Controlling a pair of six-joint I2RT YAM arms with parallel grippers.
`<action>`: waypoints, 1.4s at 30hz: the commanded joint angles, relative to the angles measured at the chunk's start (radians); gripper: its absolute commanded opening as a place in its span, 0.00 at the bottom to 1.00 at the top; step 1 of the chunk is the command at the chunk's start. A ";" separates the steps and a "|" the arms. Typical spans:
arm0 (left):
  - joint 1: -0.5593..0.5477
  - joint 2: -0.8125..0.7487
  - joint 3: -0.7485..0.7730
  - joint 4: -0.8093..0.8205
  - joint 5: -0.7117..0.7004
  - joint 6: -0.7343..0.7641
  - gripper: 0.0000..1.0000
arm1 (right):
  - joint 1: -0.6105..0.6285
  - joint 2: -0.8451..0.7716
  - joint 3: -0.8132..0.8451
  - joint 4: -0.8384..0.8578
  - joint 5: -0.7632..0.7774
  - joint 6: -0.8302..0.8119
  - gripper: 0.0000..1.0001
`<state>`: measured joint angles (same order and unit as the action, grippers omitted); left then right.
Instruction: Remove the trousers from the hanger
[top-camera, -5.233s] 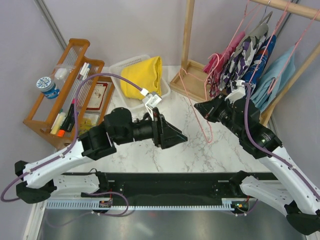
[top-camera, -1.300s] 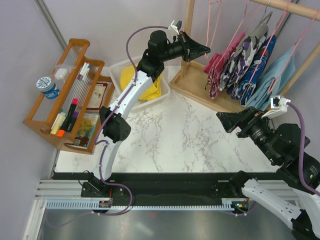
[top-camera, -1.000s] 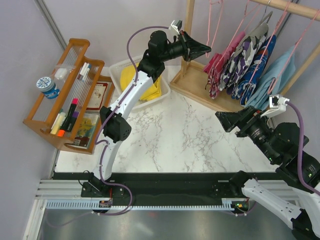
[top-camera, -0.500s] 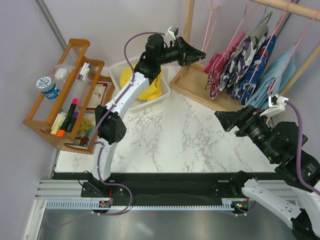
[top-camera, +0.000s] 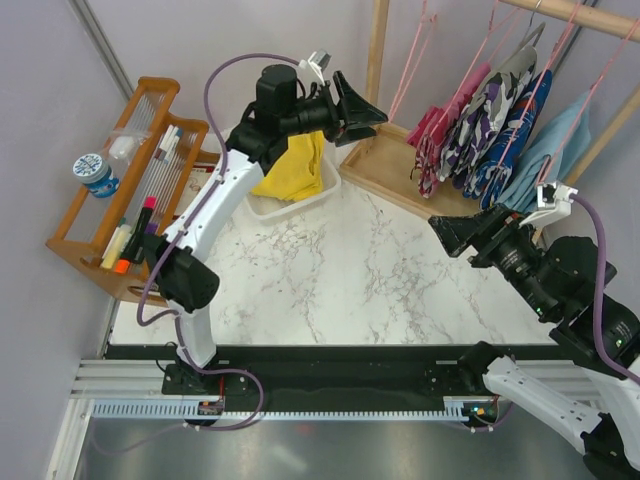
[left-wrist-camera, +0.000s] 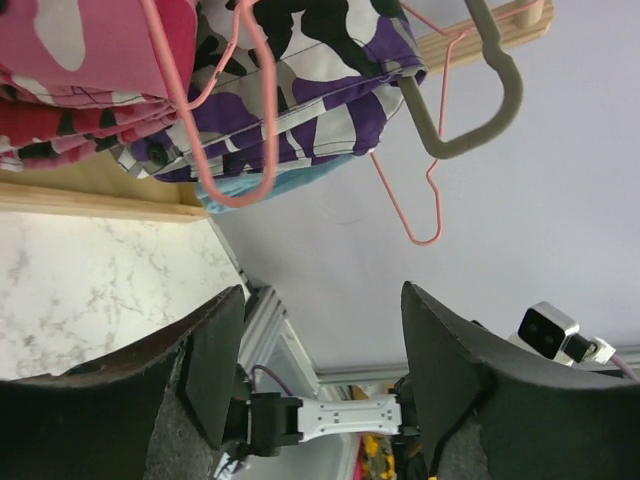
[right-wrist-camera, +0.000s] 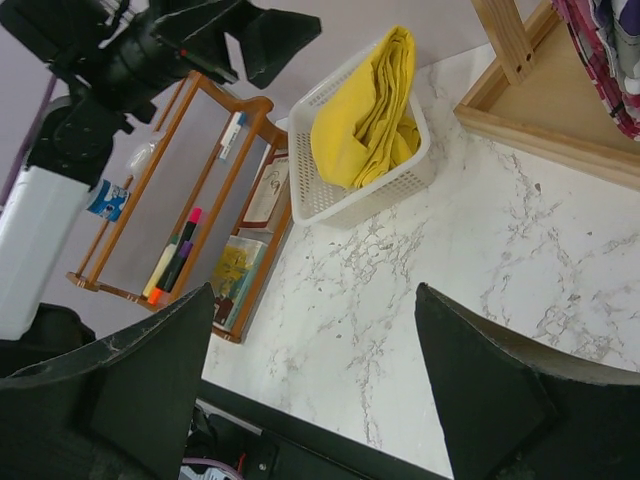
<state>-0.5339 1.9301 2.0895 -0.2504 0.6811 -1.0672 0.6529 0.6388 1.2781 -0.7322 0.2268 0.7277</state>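
Plain yellow trousers (top-camera: 292, 165) lie folded in a white basket (top-camera: 300, 203), also seen in the right wrist view as yellow trousers (right-wrist-camera: 365, 110). Pink camouflage trousers (top-camera: 438, 128) hang on a pink hanger from the wooden rail; in the left wrist view these trousers (left-wrist-camera: 80, 60) fill the top left. An empty pink hanger (top-camera: 408, 62) hangs left of them. My left gripper (top-camera: 366, 118) is open and empty, raised just left of the rack post. My right gripper (top-camera: 446, 232) is open, below the hanging clothes, holding nothing.
A purple-white camouflage garment (top-camera: 492, 115) and a light blue one (top-camera: 556, 150) hang on the same rail. The rack's wooden post (top-camera: 377, 55) and base tray (top-camera: 392, 170) stand at the back. A wooden shelf (top-camera: 120, 215) with pens and a jar (top-camera: 97, 172) fills the left.
My left gripper has opened, let go of the empty pink hanger and drawn back left from the rail. The hanger stays on the rail. The right arm moved up and back right, and its gripper opened.
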 joint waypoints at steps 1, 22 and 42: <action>0.011 -0.137 -0.028 -0.137 -0.043 0.226 0.71 | 0.002 0.030 0.027 0.024 0.019 -0.020 0.89; -0.058 -0.649 -0.473 -0.202 -0.187 0.464 0.64 | 0.002 0.237 0.135 -0.046 0.212 -0.103 0.87; -0.347 -0.366 -0.476 0.399 -0.574 0.809 0.47 | 0.002 0.187 0.098 -0.142 0.307 -0.088 0.66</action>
<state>-0.8619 1.4818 1.5024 -0.0341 0.2138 -0.4000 0.6529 0.8547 1.3792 -0.8234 0.4801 0.6495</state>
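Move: The pink trousers hang about 16 cm to the left hand's right, some 5 cm ahead and roughly 12 cm lower; the camouflage trousers are some 7 cm farther right. The emptied hanger is about 8 cm ahead of the left hand, 6 cm to its right and a little higher, about 6 cm. For the right hand, the pink trousers are about 24 cm straight ahead and some 11 cm lower, the camouflage pair again about 7 cm to their right. The empty left hand, already clear of the emptied hanger, swings back some 17 cm and out to the left, then curves right and forward again in front of the rack, ending about 11 cm back of where it began, rolled some 40 degrees with its forward side raised and its fingers partly closed. Meanwhile the empty right hand goes forward and a little down towards the pink trousers, about 7 cm, then eases slightly back and to the right as it turns clockwise and narrows its still open fingers, neither hand touching any garment yet. ##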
